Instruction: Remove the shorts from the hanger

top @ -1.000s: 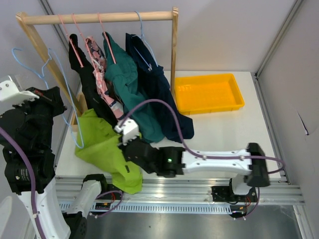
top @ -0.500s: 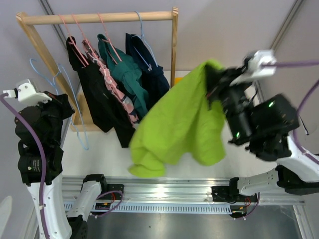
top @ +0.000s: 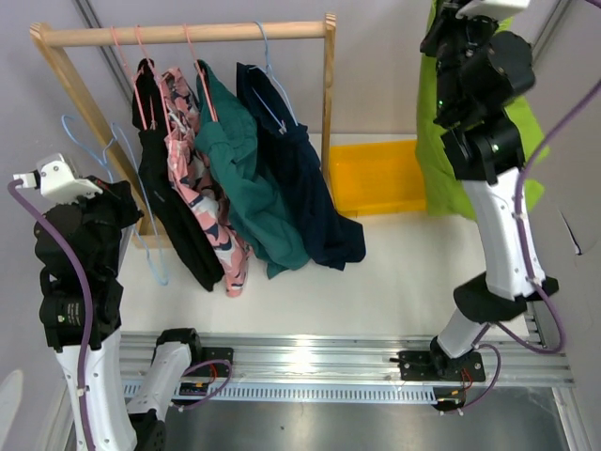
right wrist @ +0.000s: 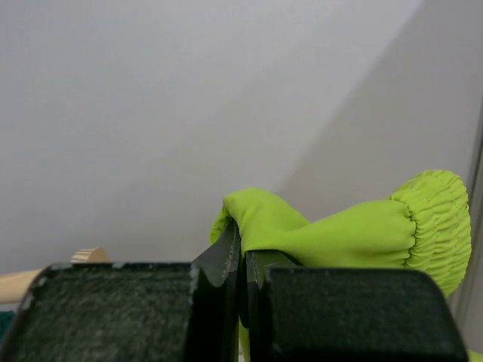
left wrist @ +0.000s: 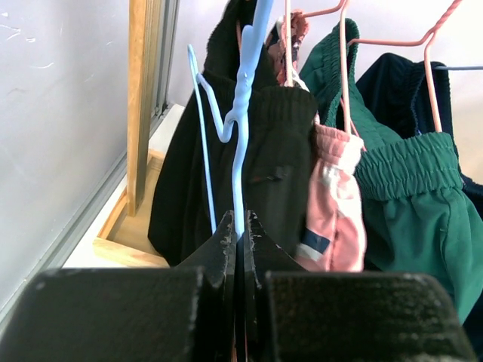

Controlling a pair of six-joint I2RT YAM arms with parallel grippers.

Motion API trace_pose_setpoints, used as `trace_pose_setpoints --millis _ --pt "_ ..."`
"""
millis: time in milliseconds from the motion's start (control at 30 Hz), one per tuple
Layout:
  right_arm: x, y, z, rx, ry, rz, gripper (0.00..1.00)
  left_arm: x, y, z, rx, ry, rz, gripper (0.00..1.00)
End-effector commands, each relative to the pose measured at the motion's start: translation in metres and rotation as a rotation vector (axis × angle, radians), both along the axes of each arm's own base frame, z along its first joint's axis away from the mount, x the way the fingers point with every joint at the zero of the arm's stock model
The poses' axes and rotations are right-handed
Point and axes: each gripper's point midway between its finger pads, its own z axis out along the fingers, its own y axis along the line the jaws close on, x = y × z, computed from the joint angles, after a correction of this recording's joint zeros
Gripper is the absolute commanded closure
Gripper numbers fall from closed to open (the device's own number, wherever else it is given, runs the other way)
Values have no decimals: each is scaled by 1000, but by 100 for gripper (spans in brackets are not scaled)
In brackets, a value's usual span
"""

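The lime green shorts [top: 435, 141] hang high at the top right of the top view, behind my raised right arm and over the tray's right end. In the right wrist view my right gripper [right wrist: 241, 243] is shut on a fold of these shorts [right wrist: 355, 234]. The bare light-blue hanger [left wrist: 243, 98] stands upright in front of the rack, and my left gripper [left wrist: 241, 224] is shut on its wire. From above, that hanger [top: 150, 258] sits at the far left beside the left gripper [top: 111, 202], with no garment on it.
A wooden rack [top: 188, 34] at the back left carries black [top: 174, 202], pink patterned [top: 211, 225], teal [top: 254, 197] and navy [top: 310, 188] garments on wire hangers. A yellow tray [top: 376, 178] lies at the back right. Walls close in on the left and right.
The right arm swung the green shorts from beside the blue hanger at front left up to the top right. The left gripper kept hold of the hanger, now bare.
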Motion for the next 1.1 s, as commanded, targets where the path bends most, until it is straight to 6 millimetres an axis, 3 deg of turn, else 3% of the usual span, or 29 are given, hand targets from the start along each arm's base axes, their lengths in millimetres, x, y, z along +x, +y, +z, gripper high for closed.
trace_pose_setpoints --millis 0,133,233,267,300,333,367,433,467,533,567,600,633,667,700,767,800,833,867,1000,1067 --pt "17 -1 22 48 -105 104 100 -5 2 12 37 -46 7 100" --pt "43 -15 21 78 -129 84 100 -8 1 14 42 -55 2 100" --pt "64 -21 -2 95 -85 64 100 -9 5 15 45 -56 24 100" --pt "76 -17 -32 92 -21 71 100 -9 6 15 48 -54 28 100" --pt "80 -16 -48 93 4 70 100 -9 7 18 50 -58 34 100" --pt "79 -16 -50 114 -36 74 100 -7 8 18 53 -51 40 100" --pt "88 -14 -93 97 36 67 100 -6 11 20 57 -46 54 100" --pt "94 -17 -123 126 64 61 100 -8 14 27 64 -50 71 100" --pt "104 -17 -163 117 139 55 100 -12 17 38 74 -67 85 100" --pt "116 -25 -200 149 197 43 100 -13 20 42 81 -63 102 100" --pt "122 -28 -221 159 235 44 100 -20 23 57 90 -91 124 100" --pt "135 -28 -263 190 325 54 99 -21 26 60 98 -97 137 100" --pt "143 -25 -281 207 378 108 94 -22 28 63 102 -98 148 100" --pt "154 -44 -299 240 426 104 86 -25 30 71 116 -108 160 100" --pt "169 -47 -324 273 486 116 81 -21 32 75 120 -103 169 100" --pt "181 -54 -349 338 552 172 68 -18 33 83 133 -101 174 100" --pt "186 -55 -357 344 566 175 55 -12 34 91 140 -108 171 100" --pt "194 -51 -368 341 602 200 19 -7 34 94 148 -109 169 100" --pt "196 -47 -371 323 622 221 1 -2 34 96 158 -103 166 100" --pt "189 -36 -389 319 704 275 0 30 31 109 195 -77 123 100" --pt "167 -32 -393 341 717 305 0 53 23 113 228 -60 55 100"
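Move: From the right hand, which holds the green shorts, the yellow bin lies about 18 cm ahead, 5 cm right and 63 cm down; the navy shorts are about 10 cm ahead, 20 cm left and 42 cm down. The left hand holds the emptied blue hanger: the rail's left end is some 25 cm ahead, 15 cm left and 20 cm up, the black shorts 20 cm ahead, 4 cm left and 5 cm lower. Still pinching the green shorts at first, the right hand carries them forward, then swings them steeply down over the bin, some 45 cm lower in all, tipping its fingers down and opening them wide late in the descent. The left hand keeps its grip on the blue hanger and, after lingering, lifts it about 11 cm, drifting left and finally pushing forward towards the rail. ##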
